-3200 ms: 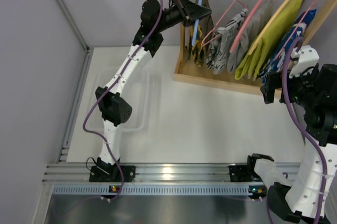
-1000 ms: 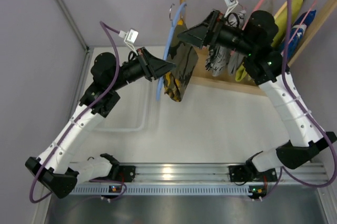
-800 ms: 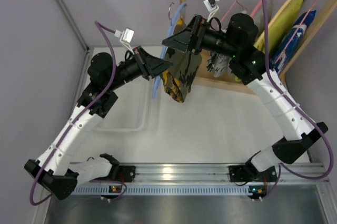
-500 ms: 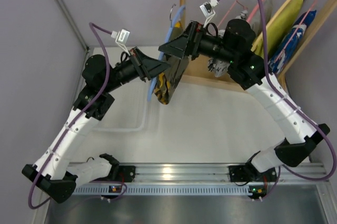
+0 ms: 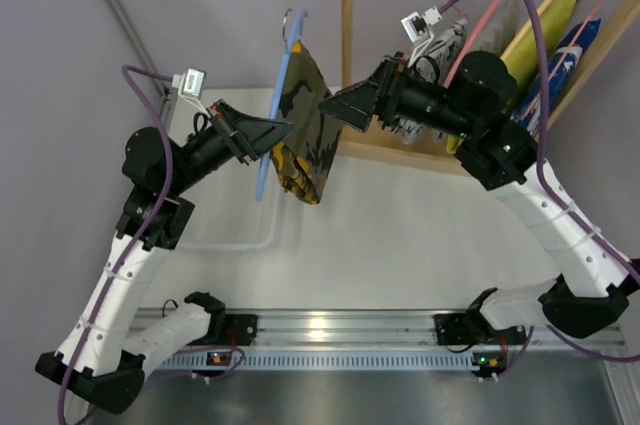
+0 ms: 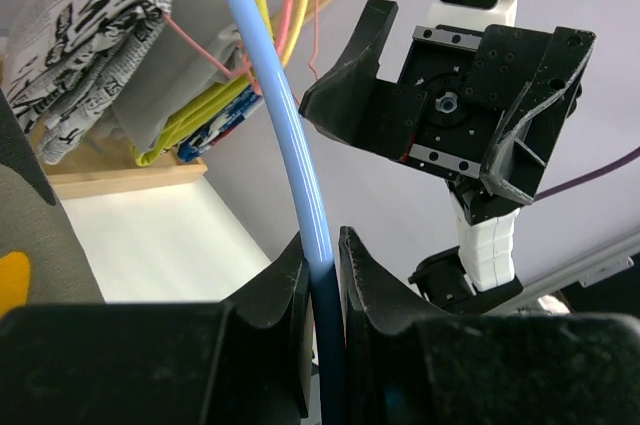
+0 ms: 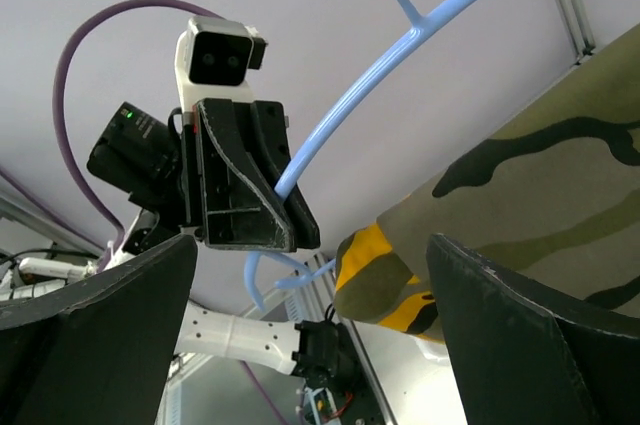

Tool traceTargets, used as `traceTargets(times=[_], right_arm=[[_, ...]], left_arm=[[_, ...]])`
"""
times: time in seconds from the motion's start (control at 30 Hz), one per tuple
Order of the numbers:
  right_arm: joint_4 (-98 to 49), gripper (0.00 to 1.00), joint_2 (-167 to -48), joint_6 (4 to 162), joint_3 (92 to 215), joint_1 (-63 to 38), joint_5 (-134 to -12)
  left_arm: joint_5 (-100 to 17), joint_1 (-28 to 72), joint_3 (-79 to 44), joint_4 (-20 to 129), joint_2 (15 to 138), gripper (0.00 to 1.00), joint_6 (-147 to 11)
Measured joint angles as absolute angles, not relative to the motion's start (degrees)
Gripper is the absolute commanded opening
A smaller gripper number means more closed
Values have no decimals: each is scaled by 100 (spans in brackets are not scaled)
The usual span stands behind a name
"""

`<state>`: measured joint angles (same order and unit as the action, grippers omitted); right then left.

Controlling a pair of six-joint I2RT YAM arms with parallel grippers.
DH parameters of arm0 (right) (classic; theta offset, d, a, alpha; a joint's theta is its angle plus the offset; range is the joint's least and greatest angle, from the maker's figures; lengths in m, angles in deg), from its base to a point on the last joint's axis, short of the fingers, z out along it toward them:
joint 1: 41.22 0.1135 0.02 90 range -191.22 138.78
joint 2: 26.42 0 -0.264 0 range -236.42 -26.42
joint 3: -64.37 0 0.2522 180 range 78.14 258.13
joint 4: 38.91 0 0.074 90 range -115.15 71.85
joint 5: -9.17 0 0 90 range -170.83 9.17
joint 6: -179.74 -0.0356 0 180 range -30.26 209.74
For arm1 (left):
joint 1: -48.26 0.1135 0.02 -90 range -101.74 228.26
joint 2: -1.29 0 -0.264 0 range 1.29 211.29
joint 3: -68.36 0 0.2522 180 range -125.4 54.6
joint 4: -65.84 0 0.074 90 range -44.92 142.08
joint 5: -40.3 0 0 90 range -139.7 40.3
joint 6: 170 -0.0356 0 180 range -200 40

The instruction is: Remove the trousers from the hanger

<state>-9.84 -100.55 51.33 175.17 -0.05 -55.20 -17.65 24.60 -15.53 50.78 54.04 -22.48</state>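
Note:
The light blue hanger hangs in the air left of the rack, its hook pointing up. My left gripper is shut on its lower arm; in the left wrist view the blue bar is pinched between both fingers. The camouflage trousers, with their yellow patches, drape from the hanger. My right gripper stands open just right of the trousers, touching nothing. In the right wrist view the trousers lie between its wide-spread fingers, with the hanger and left gripper beyond.
A wooden rack at the back right carries several garments on pink and wooden hangers. A clear plastic tray lies on the table under the left arm. A grey wall closes the left side.
The left arm has carried the hanger and trousers further left, away from the rack. The right gripper has moved in from the right and stays open.

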Motion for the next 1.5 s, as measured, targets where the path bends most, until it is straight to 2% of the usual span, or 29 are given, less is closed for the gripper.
traceTargets(times=[0.5, 0.63, 0.73, 0.77, 0.93, 1.2, 1.23, 1.27, 1.3, 1.37, 1.4, 1.5], right_arm=[[-1386, 99, -12094, 4398, 18911, 297, -5461], [-1747, 93, -12400, 4162, 19180, 336, -5371], [-1994, 81, -12590, 4001, 19338, 338, -5323], [-2044, 75, -12645, 3942, 19383, 342, -5303], [-2302, 65, -12841, 3671, 19526, 380, -5164], [-2472, 37, -13016, 3358, 19526, 377, -5022], [-2496, 31, -13049, 3314, 19526, 377, -4982], [-2529, 16, -13080, 3297, 19526, 377, -4963], [-2551, 10, -13104, 3279, 19526, 377, -4947], [-2555, 0, -13141, 2919, 19526, 375, -4923], [-2538, 0, -13152, 2814, 19526, 375, -4908], [-2558, 0, -13163, 2691, 19526, 356, -4792]], left_arm=[[-1955, 3035, -1265, 5202, 5258, 0, -1778], [-1931, 3035, -1265, 5216, 5227, 0, -1724], [-1916, 3033, -1258, 5216, 5229, 0, -1665], [-1909, 3033, -1247, 5216, 5229, 0, -1652], [-1911, 3033, -1090, 5380, 5234, 0, -1555], [-1933, 3011, -965, 5718, 5260, 0, -1512], [-1929, 2998, -961, 5747, 5273, 0, -1529], [-1933, 2978, -952, 5788, 5286, 0, -1540], [-1940, 2967, -933, 5830, 5295, 0, -1566], [-1922, 2967, -823, 5895, 5293, 0, -1695], [-1909, 2967, -762, 5919, 5293, 0, -1776], [-1890, 2952, -620, 6020, 5297, 27, -2275]])
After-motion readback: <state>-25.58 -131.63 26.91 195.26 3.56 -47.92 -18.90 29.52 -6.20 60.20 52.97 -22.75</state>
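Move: My left hand already holds the blue hanger by its near part. The bar just below the hook, which my right hand wants, lies about 12 cm ahead of my left hand, 3 cm to its right and slightly higher. From my open right hand that spot is about 6 cm ahead, 9 cm left and level. The camouflage trousers hang roughly 5 cm left of my right hand and 12 cm lower; my left gripper is 12 cm left and 7 cm back of it. I bring my open right hand about 13 cm left and 6 cm forward, past the top of the trousers to the hanger bar near its hook, tipping the fingers down and turning counter-clockwise some 15 to 20 degrees. Slowing there, I close the fingers and pinch the bar. My left hand keeps the hanger between its fingers, easing about 3 cm forward and slightly left, then dipping a couple of centimetres at the end. ##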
